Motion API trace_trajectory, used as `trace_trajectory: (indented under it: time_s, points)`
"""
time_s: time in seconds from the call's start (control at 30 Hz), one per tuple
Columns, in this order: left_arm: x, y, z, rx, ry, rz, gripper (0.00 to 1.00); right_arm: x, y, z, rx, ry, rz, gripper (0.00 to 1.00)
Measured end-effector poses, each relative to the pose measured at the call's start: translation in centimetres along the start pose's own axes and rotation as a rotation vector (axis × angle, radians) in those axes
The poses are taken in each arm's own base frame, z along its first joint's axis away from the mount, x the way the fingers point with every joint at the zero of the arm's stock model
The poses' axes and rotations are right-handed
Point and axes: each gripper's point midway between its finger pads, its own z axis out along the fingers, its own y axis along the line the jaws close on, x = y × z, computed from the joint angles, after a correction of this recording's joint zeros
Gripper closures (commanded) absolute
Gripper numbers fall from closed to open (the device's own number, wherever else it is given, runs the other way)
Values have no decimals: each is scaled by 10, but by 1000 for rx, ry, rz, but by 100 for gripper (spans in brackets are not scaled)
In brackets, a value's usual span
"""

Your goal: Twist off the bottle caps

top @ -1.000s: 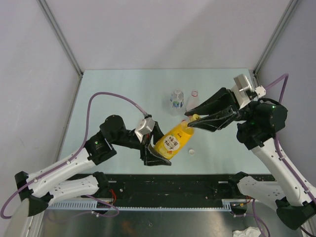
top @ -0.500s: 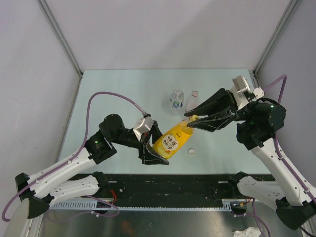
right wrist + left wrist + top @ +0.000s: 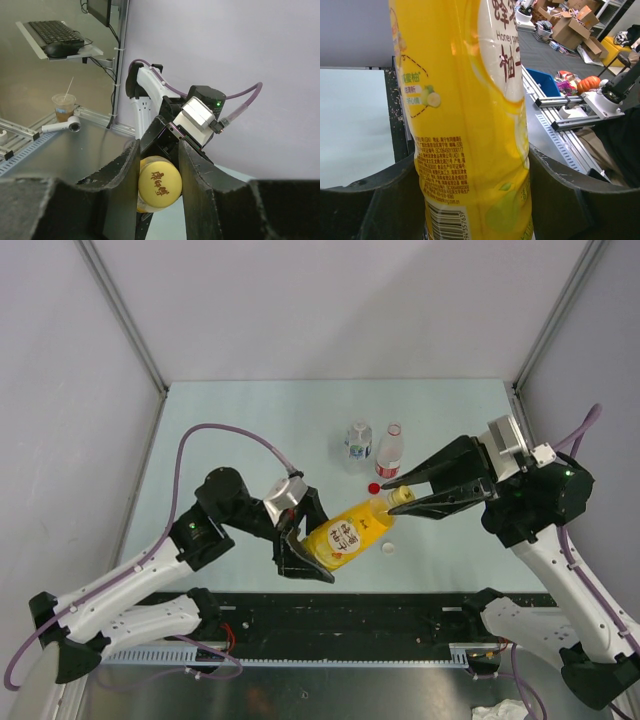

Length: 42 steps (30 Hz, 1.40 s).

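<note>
My left gripper [image 3: 312, 548] [image 3: 475, 200] is shut on the body of the orange-yellow bottle [image 3: 345, 533] [image 3: 465, 115] and holds it tilted above the table, neck pointing right. The bottle's yellow cap [image 3: 397, 499] [image 3: 159, 186] sits between the fingers of my right gripper [image 3: 402, 498] [image 3: 158, 160], which is shut on it. A clear bottle with a blue-green label [image 3: 358, 446] and one with a red label [image 3: 391, 453] stand upright at mid-table. A red cap [image 3: 374, 487] and a white cap [image 3: 388, 547] lie loose on the table.
The pale green table [image 3: 240, 430] is walled in by grey panels left, right and behind. A black rail [image 3: 350, 615] runs along the near edge by the arm bases. The left arm's purple cable [image 3: 215, 430] arcs over the table's left half.
The yellow bottle has swung flatter and shifted slightly nearer with both grippers on it. The right arm has drawn back to the right, uncovering the red-label bottle and the red cap.
</note>
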Motion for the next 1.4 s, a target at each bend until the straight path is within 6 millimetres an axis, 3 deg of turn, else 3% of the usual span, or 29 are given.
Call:
trace_trajectory:
  time_s: [0.2, 0.33, 0.4, 0.53, 0.67, 0.83, 0.97, 1.17, 1.4]
  points:
    - [-1, 1, -1, -5, -2, 2, 100, -1, 0, 0, 0, -1, -10, 89]
    - [-3, 7, -4, -30, -12, 7, 100, 1, -7, -1, 33, -3, -3, 61]
    - [-4, 13, -8, -65, -26, 17, 100, 4, -14, -2, 64, -1, 8, 54]
    - [-3, 19, -19, -143, -62, 68, 100, 9, -37, -7, 170, -3, 15, 47]
    - [-12, 10, -29, -175, -109, 198, 100, 19, -68, -17, 299, 2, 31, 43]
    - [-25, 13, -38, -261, -162, 288, 100, 45, -101, -28, 404, 30, 120, 40]
    - [-26, 26, -42, -332, -167, 292, 100, 53, -110, -31, 431, 37, 150, 32]
    - [-21, 57, -55, -511, -178, 258, 100, 51, -110, -31, 424, 28, 164, 3]
    - [-17, 93, -79, -743, -190, 202, 100, 45, -113, -30, 413, -16, 215, 1]
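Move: My right fingers already grip the yellow bottle's cap, which lies from my left hand, closed round the lower body, about 12 cm right, 5 cm ahead and 10 cm higher. Far below my right hand, the red-labelled bottle stands roughly 32 cm ahead and 3 cm right, the clear bottle 34 cm ahead and 4 cm left. The loose red cap lies 27 cm straight ahead, the white cap 11 cm ahead and 3 cm right. I open my right fingers wide and let go of the yellow cap while that hand swings forward about 12 cm, dipping slightly, turning some 20 degrees clockwise and rolling about as much. Keeping its hold on the bottle, my left hand draws it left out of the opening jaws, then forward, about 12 cm forward in all, swinging it some 45 degrees counter-clockwise. ##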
